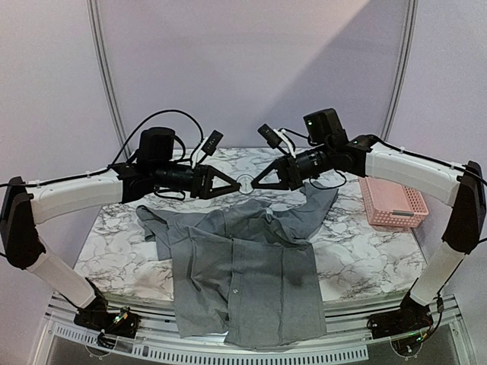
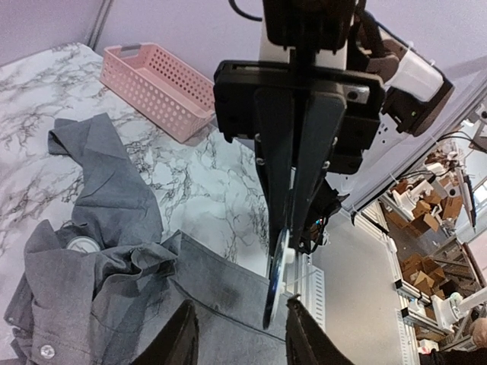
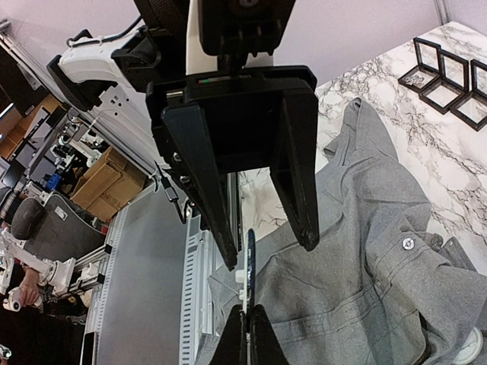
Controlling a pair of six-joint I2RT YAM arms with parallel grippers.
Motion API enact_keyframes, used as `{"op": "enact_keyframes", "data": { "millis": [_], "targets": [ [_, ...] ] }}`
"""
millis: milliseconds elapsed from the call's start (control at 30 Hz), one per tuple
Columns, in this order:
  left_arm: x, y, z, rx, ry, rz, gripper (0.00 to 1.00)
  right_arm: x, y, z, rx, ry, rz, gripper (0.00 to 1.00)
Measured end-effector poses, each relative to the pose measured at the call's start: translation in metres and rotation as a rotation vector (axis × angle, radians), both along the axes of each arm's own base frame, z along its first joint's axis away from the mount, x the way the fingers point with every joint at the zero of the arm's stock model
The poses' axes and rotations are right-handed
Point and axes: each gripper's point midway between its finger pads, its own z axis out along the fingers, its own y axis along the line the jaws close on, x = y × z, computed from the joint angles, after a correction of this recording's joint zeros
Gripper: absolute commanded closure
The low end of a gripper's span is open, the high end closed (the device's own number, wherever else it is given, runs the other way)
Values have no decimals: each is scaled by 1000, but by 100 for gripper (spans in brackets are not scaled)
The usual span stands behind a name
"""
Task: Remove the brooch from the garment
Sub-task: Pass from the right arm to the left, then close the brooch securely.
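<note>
The brooch (image 1: 246,182), a thin round disc with a white clip on its back, hangs in the air above the grey garment (image 1: 243,266), clear of the fabric. My right gripper (image 3: 248,334) is shut on the brooch (image 3: 249,258) by its lower edge. My left gripper (image 2: 240,338) faces it tip to tip. Its jaws are open, one finger on each side of the disc (image 2: 275,277), and neither touches it. The garment (image 2: 99,258) lies spread on the marble table (image 1: 365,258), with its hem hanging over the front edge.
A pink perforated basket (image 1: 393,202) stands at the table's right side. Black square frames (image 3: 449,72) lie on the marble beyond the shirt. A small round white object (image 2: 80,243) sits by the crumpled collar. The metal rail (image 1: 251,350) runs along the near edge.
</note>
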Motion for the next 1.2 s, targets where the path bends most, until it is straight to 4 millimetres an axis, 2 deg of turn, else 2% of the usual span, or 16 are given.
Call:
{"op": "enact_keyframes", "data": {
  "millis": [233,467,600,700,833,900,1000,1133,1200],
  "targets": [
    [0,-2,2,-3,1,-9,86,0,4,-4,-8,8,6,100],
    [-3,-4,3,-6,3,-26,100,2,5,-5,-13,7,1,100],
    [-5,-5,4,-7,3,-40,100,3,4,-6,-19,5,-6,100],
    [-5,-5,3,-5,5,-38,100,5,4,-7,-25,-1,-17,88],
    [-3,-5,3,-3,-1,-29,100,12,6,-8,-19,-28,-60,55],
    [-2,-5,4,-5,-8,-19,100,14,3,-11,-11,-48,-96,43],
    [1,-1,9,-21,-24,3,100,16,-6,-9,6,-89,-169,31],
    [7,14,23,-64,-58,59,100,14,-20,16,90,-172,-254,25],
    [12,22,34,-87,-85,87,100,12,-26,30,135,-203,-275,18]
  ]
}}
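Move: Just off its fingertips, roughly 2 cm to the right of the left hand and 1 cm back at the same height, is the brooch, still pinched edge-on by the shut right fingers; it lies some 2 cm to the left of the right hand. The garment's middle lies about 7 cm back, 2 cm to the right and 25 cm below the left hand. A white disc on the garment sits about 10 cm ahead, 9 cm to the right and 25 cm below that hand. Closing on the brooch almost in place, the left fingers go from part-open to shut and pinch it while the right hand still holds on. Then the right fingers open wide and that hand backs off up and to the right, about 4 cm, turning some 20 degrees clockwise and upward. The left hand keeps its pinch and lifts the brooch about 3 cm, drawing left too. ##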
